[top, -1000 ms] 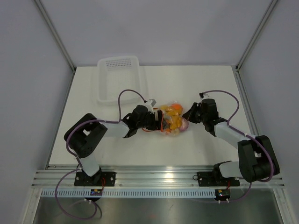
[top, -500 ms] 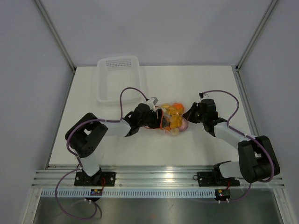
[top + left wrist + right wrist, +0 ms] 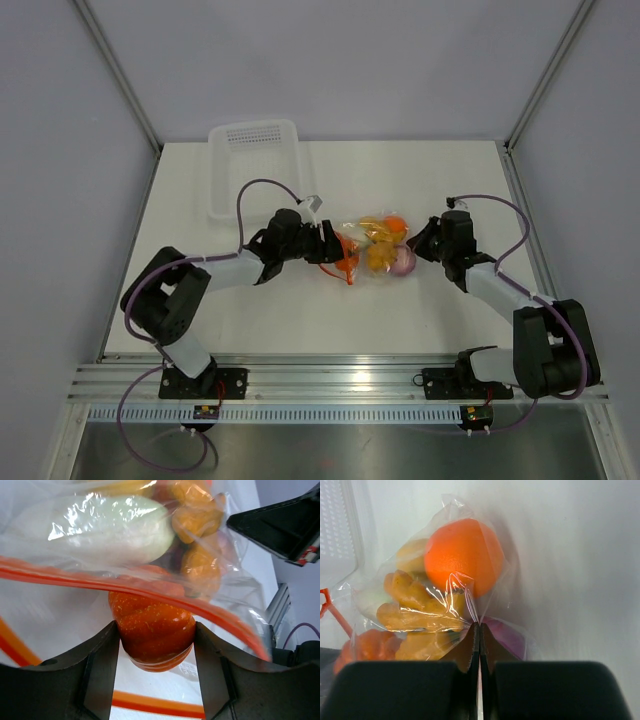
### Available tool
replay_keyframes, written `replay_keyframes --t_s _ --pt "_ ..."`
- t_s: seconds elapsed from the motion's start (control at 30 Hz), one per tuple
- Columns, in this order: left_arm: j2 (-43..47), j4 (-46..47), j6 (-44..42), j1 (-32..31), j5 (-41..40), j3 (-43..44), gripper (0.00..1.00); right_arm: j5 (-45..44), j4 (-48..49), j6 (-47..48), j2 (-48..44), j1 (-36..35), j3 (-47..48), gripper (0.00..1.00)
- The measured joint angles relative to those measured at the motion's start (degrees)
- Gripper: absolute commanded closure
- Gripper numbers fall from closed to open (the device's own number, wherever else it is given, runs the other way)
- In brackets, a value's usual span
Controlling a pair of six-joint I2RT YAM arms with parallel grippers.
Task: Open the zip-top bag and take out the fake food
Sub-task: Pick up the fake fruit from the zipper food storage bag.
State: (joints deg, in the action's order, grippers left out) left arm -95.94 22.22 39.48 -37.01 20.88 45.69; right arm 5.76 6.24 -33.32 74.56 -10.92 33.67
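The zip-top bag (image 3: 380, 248) lies mid-table with its red-orange zipper strip (image 3: 75, 577) open toward the left. My left gripper (image 3: 328, 245) (image 3: 156, 642) is shut on an orange pumpkin-like piece of fake food (image 3: 152, 630) (image 3: 344, 252) at the bag's mouth, between the two zipper strips. Inside the bag lie a white radish-like piece (image 3: 100, 527), an orange ball (image 3: 462, 555), yellow pieces (image 3: 415, 605) and a purple piece (image 3: 506, 637). My right gripper (image 3: 418, 240) (image 3: 479, 627) is shut on the bag's clear plastic at its right end.
A white perforated basket (image 3: 257, 170) stands at the back left, behind the left arm. Grey walls and frame posts close in the table on three sides. The right gripper's black body (image 3: 280, 525) shows past the bag in the left wrist view.
The left gripper has closed on the pumpkin-like piece and moved up with it. The right gripper has pulled the bag's end to the right, stretching the bag out.
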Motion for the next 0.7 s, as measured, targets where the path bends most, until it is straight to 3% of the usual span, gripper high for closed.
replay_keyframes --t_s 0.33,0.7 --pt "8.2 0.1 0.0 3.8 2.7 -2.1 0.76 -3.0 -1.6 -1.2 -0.5 0.1 -0.2 1.00" --pt "9.6 -3.3 0.7 7.8 3.0 -4.7 0.77 -9.6 -3.1 -4.2 -4.1 0.8 -1.2 1.00"
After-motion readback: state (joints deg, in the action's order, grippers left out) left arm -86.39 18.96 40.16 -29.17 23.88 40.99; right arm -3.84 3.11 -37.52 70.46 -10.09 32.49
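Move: The left fingers already grip the orange pumpkin, still partly inside the bag mouth. The white basket lies about 22 cm left and 19 cm ahead, slightly lower. The white gourd is roughly 7 cm right and 3 cm ahead of the left hand. The right hand already pinches the bag's closed end: pumpkin some 17 cm left and 2 cm back, orange 4 cm left and 5 cm ahead, purple onion 3 cm left and 4 cm back, all slightly lower. Left hand lifts, then draws the gripped pumpkin 5 cm left; right hand drags the bag 3 cm right. ##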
